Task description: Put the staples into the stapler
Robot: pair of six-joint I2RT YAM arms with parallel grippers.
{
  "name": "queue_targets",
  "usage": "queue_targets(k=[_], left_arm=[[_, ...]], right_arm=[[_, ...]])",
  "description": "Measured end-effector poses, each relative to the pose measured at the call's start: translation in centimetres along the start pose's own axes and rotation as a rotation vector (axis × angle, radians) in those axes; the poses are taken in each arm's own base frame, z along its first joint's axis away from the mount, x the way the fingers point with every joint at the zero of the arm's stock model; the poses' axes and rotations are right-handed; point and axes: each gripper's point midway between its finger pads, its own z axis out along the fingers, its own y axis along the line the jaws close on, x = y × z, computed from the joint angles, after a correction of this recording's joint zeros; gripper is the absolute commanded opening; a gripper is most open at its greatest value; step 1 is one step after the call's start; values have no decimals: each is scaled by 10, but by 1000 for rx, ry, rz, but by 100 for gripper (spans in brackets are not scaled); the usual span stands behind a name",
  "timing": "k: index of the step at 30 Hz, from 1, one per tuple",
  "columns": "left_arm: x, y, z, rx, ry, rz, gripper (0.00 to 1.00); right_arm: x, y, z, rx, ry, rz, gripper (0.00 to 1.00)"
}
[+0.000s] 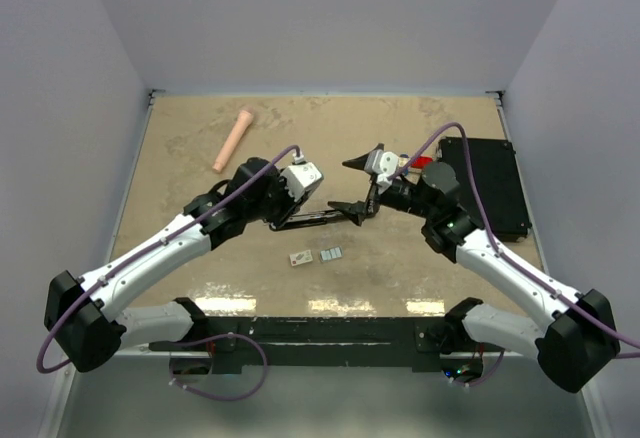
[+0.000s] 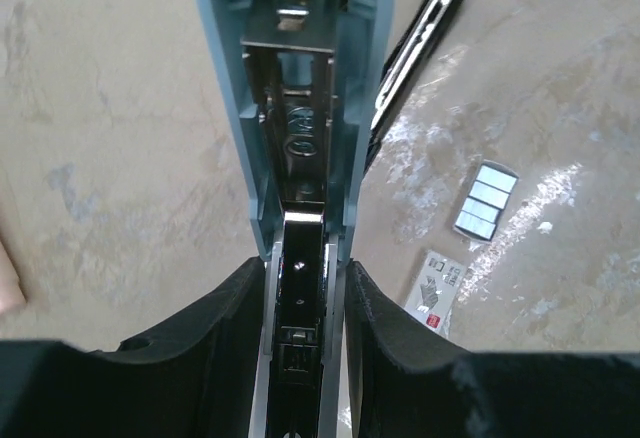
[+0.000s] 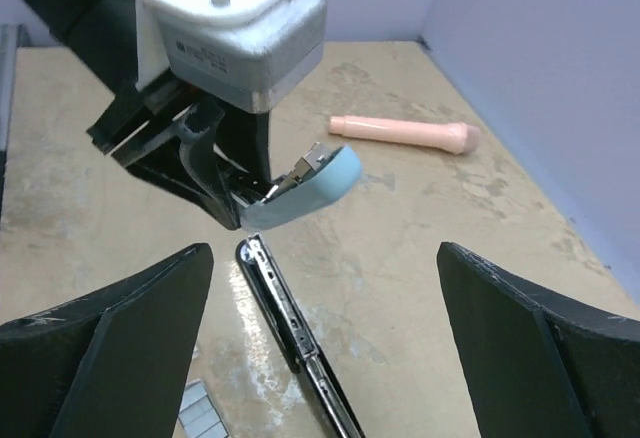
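Note:
The stapler is swung wide open. Its light blue cover points up and away, and the black base with its metal rail hangs down to the table. My left gripper is shut on the stapler's magazine channel, holding it above the table. My right gripper stands open just in front of the stapler, with nothing between its fingers. The staples lie on the table below: a small white box with red print and a grey-blue block.
A pink cylindrical handle lies at the back left. A black flat case sits at the right edge, with a small red item beside it. Grey walls enclose the sandy table.

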Motion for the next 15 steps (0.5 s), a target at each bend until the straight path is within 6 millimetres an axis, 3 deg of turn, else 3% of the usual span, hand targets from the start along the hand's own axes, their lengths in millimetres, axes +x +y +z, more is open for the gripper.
queue_targets(k=[7, 15], left_arm=[[53, 25, -1, -275, 119, -309, 0], [117, 36, -10, -556, 168, -667, 0]], right_arm=[[-15, -25, -13, 204, -60, 85, 99], [13, -44, -15, 353, 3, 266, 99]])
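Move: My left hand holds the opened blue stapler. The staples in their tray lie about 8 cm to its right, 3 cm back and 18 cm below. The box sleeve is straight below and 3 cm back, and the middle of the black stapler about 6 cm right and 7 cm ahead. From my empty right hand the staples are some 3 cm left, 3 cm back and 27 cm below; the blue stapler is about 9 cm left and 8 cm below. With the blue stapler still gripped, I swing my left hand about 9 cm left and 8 cm down, away from the staples and towards the table off the black stapler's left end, turning the wrist some 50 degrees counter-clockwise. My right hand, already wide open and empty, draws away forward and right, rising slightly and sinking again, while turning clockwise and tipping down. ##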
